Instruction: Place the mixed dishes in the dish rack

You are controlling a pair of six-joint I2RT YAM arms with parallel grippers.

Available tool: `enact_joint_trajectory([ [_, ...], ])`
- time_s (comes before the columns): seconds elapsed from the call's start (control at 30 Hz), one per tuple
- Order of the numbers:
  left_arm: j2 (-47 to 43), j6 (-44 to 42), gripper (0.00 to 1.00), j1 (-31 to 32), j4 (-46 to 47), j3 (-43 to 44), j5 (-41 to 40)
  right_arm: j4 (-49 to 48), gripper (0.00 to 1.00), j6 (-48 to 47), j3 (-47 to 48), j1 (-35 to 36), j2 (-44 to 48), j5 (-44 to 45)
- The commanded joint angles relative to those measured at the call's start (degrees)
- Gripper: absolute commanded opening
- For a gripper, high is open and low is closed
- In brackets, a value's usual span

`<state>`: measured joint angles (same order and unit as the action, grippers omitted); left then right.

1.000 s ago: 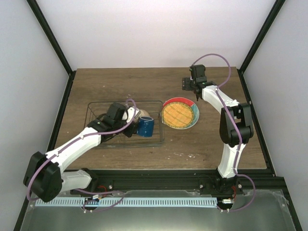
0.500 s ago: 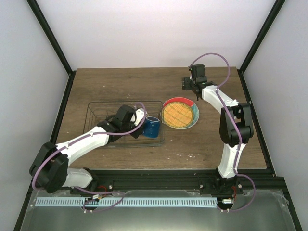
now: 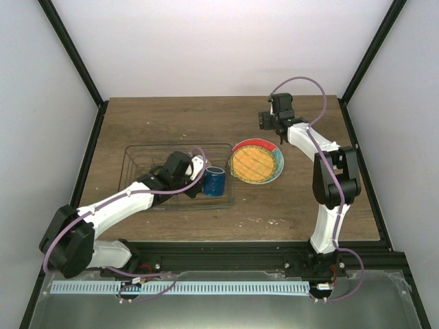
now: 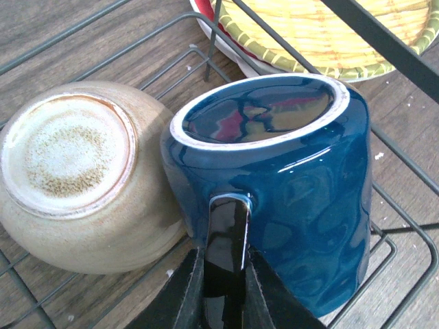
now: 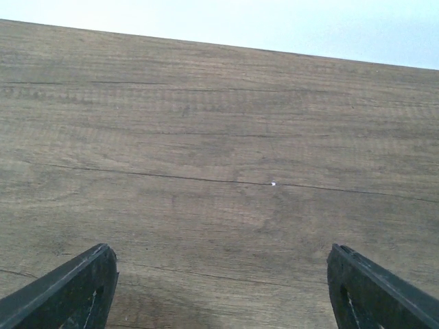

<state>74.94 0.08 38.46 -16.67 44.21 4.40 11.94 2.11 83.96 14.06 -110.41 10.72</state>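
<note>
The dark blue mug (image 3: pixel 215 181) (image 4: pixel 295 192) stands mouth down at the right end of the dish rack (image 3: pixel 137 152) (image 4: pixel 211 41). My left gripper (image 3: pixel 199 179) (image 4: pixel 225 301) is shut on its handle, one finger on each side. The small cream bowl (image 4: pixel 75 178) lies upside down in the rack, touching the mug's left side. Just right of the rack, on the table, the yellow-orange grid plate (image 3: pixel 255 163) (image 4: pixel 329 34) rests on the red plate (image 3: pixel 248 144). My right gripper (image 3: pixel 269 123) (image 5: pixel 219 288) hangs open above bare table behind the plates.
Brown wooden table (image 3: pixel 171 120) (image 5: pixel 219 137) with black frame posts at its corners and white walls around. The rack's right wall stands close to the plate stack.
My left arm has shifted the mug a little to the right inside the rack and lowered over it, covering the bowl from above. The right arm has stayed put.
</note>
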Motion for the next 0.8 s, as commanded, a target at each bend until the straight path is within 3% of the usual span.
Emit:
enact_joint_trajectory([
  [0.0, -1.90, -0.27, 0.25, 0.21, -5.47, -0.11, -0.53, -1.60, 0.85, -1.10, -0.44, 0.06, -0.29, 0.46],
  [0.2, -2.56, -0.70, 0.39, 0.21, -7.15, -0.52, 0.48, -2.17, 0.85, -1.08, -1.53, 0.05, -0.21, -0.38],
  [0.77, -1.43, -2.87, 0.44, 1.41, -7.87, 0.54, 0.67, -2.67, 0.86, -1.71, -2.24, 0.03, -0.01, -0.44],
])
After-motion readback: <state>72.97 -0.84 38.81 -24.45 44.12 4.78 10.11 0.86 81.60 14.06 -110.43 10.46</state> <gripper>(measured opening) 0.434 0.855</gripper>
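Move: The blue mug sits base-up in the dish rack with its handle between the left fingers. Its middle is about 3 cm ahead of the left hand and 5 cm to the right, nearly level. The upturned bowl is roughly 8 cm straight ahead of that hand, against the mug, and the plate is some 21 cm right, 12 cm farther out and 6 cm lower. From the right hand, the mug is about 23 cm back, 24 cm left and 9 cm below. The mug's handle comes free as the left fingers, almost shut on it, open to a little under half. Meanwhile the left hand backs away from the mug body, about 2 cm back and 1.5 cm left, sinking around 1 cm and tipping some 5 degrees. It then all but stops, with the handle still standing between the parted fingers. ##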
